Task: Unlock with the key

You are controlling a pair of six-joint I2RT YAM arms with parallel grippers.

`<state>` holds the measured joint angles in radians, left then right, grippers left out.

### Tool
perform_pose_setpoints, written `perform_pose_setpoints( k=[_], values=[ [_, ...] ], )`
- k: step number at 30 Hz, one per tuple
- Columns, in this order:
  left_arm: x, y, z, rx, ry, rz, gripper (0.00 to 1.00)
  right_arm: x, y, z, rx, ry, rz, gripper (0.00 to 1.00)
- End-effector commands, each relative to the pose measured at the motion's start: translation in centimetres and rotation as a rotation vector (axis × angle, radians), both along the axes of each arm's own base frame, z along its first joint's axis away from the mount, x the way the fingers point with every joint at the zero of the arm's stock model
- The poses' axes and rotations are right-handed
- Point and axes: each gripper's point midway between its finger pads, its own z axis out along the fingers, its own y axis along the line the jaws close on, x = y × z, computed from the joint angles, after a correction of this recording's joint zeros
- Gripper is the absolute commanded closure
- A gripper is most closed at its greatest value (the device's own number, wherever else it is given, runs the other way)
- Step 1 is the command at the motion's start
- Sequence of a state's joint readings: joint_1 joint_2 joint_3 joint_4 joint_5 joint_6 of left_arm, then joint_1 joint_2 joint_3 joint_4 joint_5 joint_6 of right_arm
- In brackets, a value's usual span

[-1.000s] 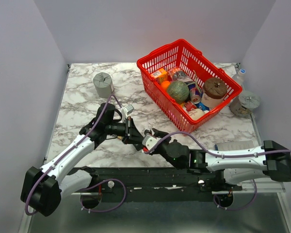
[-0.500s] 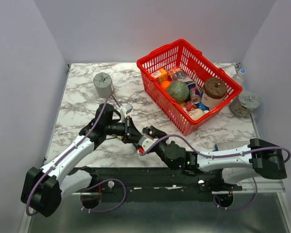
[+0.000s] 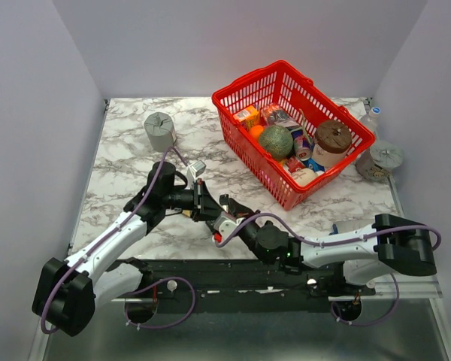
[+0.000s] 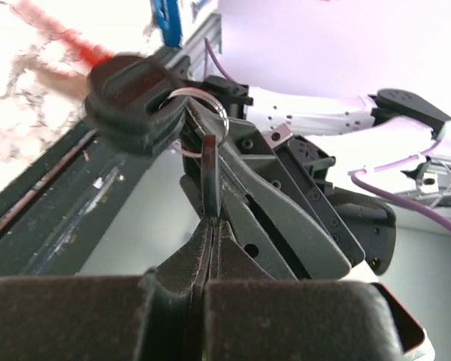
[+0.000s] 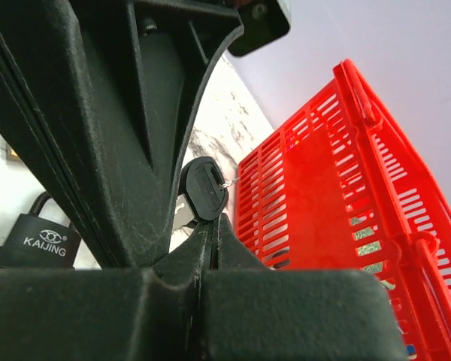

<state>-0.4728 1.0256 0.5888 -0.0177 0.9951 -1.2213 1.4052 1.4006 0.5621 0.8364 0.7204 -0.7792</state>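
Observation:
The key's black head (image 5: pixel 204 191) sits right at the tips of my right gripper (image 5: pixel 214 219), which is shut with the head's lower edge between its tips. The left wrist view shows that head (image 4: pixel 131 101), blurred, on a silver ring (image 4: pixel 203 124). My left gripper (image 4: pixel 210 219) is shut on a thin dark flat piece (image 4: pixel 210 177) hanging from the same ring. From above, the left gripper (image 3: pixel 204 204) and right gripper (image 3: pixel 222 208) meet tip to tip over the table's front middle. A black padlock (image 5: pixel 41 239) lies below them.
A red basket (image 3: pixel 248 79) full of groceries stands at the back right, its wall (image 5: pixel 346 188) close beyond the right gripper. A grey cylinder (image 3: pixel 159 131) stands at the back left. A jar (image 3: pixel 381 159) and a bottle (image 3: pixel 370 116) are at the right edge.
The right arm has stayed up at the left gripper, and its jaws have closed from open to shut at the key. The left arm has stayed still and shut.

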Motion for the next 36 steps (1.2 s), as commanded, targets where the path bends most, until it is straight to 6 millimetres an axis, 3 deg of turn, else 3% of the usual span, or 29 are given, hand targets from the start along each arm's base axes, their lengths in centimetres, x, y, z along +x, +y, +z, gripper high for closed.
perform_pose_setpoints(
  k=[1,14,22,25,27,29,32,36],
  values=[
    [-1.1,-0.3,1.9,-0.076,-0.005,-0.06,1.0,-1.0,0.5,1.1,0.104,0.019,0.068,0.99],
    [1.0,-0.3,3.3,-0.1,-0.125,-0.025,0.96,-3.5,-0.8,-2.2,0.119,0.279,0.163,0.99],
    [0.5,0.0,3.0,-0.107,-0.057,-0.008,1.0,-2.1,-2.0,-2.7,0.105,0.246,0.051,0.99],
    [-0.4,0.3,1.9,-0.087,0.007,-0.018,1.0,-1.4,-2.0,-1.5,0.114,0.205,0.018,0.91],
    [-1.0,0.6,1.2,-0.059,0.028,-0.022,1.0,-1.3,-2.0,-0.7,0.137,0.169,0.02,0.8],
    [-1.3,0.7,0.8,-0.044,0.029,-0.03,1.0,-1.3,-1.9,-0.1,0.152,0.148,0.034,0.63],
    [-1.5,0.9,-0.2,-0.017,0.055,-0.028,1.0,-1.3,-1.7,0.5,0.148,0.124,0.042,0.45],
    [-1.8,0.8,0.0,-0.029,0.057,-0.059,1.0,-1.3,-1.2,0.6,0.112,0.097,0.059,0.39]
  ],
)
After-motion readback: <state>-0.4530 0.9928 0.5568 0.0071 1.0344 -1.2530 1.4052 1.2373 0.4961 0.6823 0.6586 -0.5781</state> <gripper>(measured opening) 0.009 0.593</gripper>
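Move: The left hand still holds a key by its blade. The black head sticks out about 3 cm to that hand's right, and a second key hangs from the same ring. From the right hand's shut fingertips, the held key's head is roughly 1 cm ahead, 1 cm left and 2 cm above. The black padlock lies about 4 cm left of the right hand, 1 cm back and 12 cm below; the gold padlock is another 8 cm left of it and 5 cm farther out. From right at the ringed keys, the right hand's shut fingertips come away about 3 cm back, some 2 cm down and a little right, tipping down nearly 15 degrees, then rise slightly and open past half. The left hand keeps its key, loosening only slightly and briefly, while it lifts about 2 cm with a slight forward drift and sinks back. ##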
